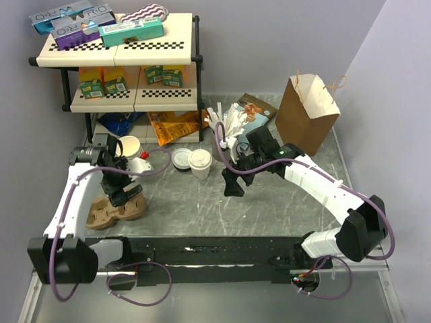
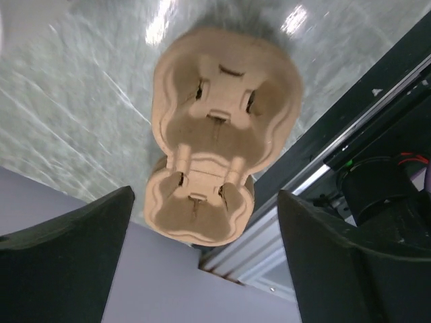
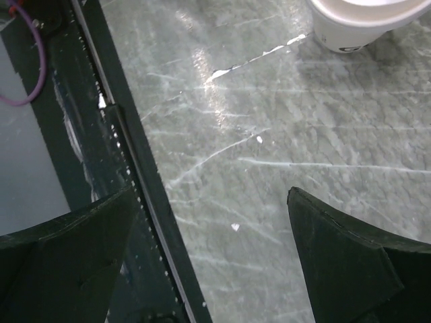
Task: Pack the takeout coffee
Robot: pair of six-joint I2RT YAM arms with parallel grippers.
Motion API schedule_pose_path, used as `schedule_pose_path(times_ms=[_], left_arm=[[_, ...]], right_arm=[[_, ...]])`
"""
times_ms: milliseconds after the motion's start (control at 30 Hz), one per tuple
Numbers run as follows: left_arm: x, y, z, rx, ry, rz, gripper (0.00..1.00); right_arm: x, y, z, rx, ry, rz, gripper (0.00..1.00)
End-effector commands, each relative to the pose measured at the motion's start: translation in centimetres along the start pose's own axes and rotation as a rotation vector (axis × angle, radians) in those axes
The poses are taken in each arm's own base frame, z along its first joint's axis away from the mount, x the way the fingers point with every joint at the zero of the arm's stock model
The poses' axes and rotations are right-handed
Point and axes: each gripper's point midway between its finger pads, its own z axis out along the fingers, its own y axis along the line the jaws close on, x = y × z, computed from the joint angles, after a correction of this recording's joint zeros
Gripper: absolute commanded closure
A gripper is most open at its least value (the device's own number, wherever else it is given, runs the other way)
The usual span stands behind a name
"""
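The takeout coffee (image 1: 200, 163), a small off-white paper cup with a white sip lid, stands upright mid-table. Only part (image 3: 360, 27) of it shows at the top right of the right wrist view. My right gripper (image 1: 232, 183) (image 3: 209, 192) hangs open over bare table, just to the front right of the cup, and holds nothing. My left gripper (image 1: 124, 195) (image 2: 205, 195) is open above a brown pulp cup carrier (image 1: 118, 212) (image 2: 219, 134) that lies flat near the left front edge. Nothing sits between its fingers (image 2: 67, 249).
A brown paper bag (image 1: 306, 111) stands open at the back right. A loose white lid (image 1: 180, 159) lies left of the coffee, and a lidless cup (image 1: 129, 147) is behind the left gripper. A straw holder (image 1: 229, 124) and a stocked shelf (image 1: 121, 64) fill the back.
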Motion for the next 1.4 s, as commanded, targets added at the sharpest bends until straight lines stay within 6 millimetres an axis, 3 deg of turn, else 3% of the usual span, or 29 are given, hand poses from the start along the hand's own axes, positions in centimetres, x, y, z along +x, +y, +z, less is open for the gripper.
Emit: schedule_pose_path(times_ms=[0,133,233,367,533,933,1367], left_arm=[[1.9,0.8,0.7,0.034,0.06,-0.037,0.11],[3.1,0.7,1.8,0.032,0.083,-0.007,0.16],[3.1,1.8,1.7,-0.008,0.078,0.026,0.2],[3.4,0.9,1.6,0.042,0.056,0.036,0.25],[5.6,0.1,3.4,0.057,0.108,0.047,0.3],[5.2,1.5,5.1,0.051,0.069,0.053,0.36],[5.2,0.6,6.4,0.112,0.061,0.038,0.5]], right_arm=[[-1.2,1.4,-2.7,-0.026,0.028,-0.039,0.01],[-2.1,1.0,-2.5,-0.017,0.018,-0.043,0.01],[-3.1,0.3,-2.9,0.02,0.001,-0.051,0.01],[-3.2,0.3,-2.6,-0.019,0.054,-0.036,0.02],[-3.4,-0.3,-1.9,-0.018,0.078,-0.01,0.03],[-4.2,-0.4,-2.2,-0.01,0.107,-0.038,0.04],[-4.6,-0.9,-1.3,-0.005,0.112,-0.041,0.04]])
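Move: The cup carrier's middle lies about 5 cm to the left of the left hand, a centimetre back and some 10 cm below. The upright paper cup stack stands about 13 cm ahead and 2 cm to the hand's right; the lid stack is roughly 14 cm ahead and 18 cm right, the lidded cup 12 cm ahead and 25 cm right. From the right hand the carrier is around 38 cm left and 3 cm back, some 12 cm lower. Lower the left gripper about 7 cm onto the cup carrier's waist, shifting some 5 cm left early on, then going nearly straight down, fingers pointing down. Narrow the wide-open fingers to about half as you go, so they come close about the bridge between the two cup wells, not yet shut. Let the right gripper, open, rise 2 to 3 cm and ease forward about 2 cm. ##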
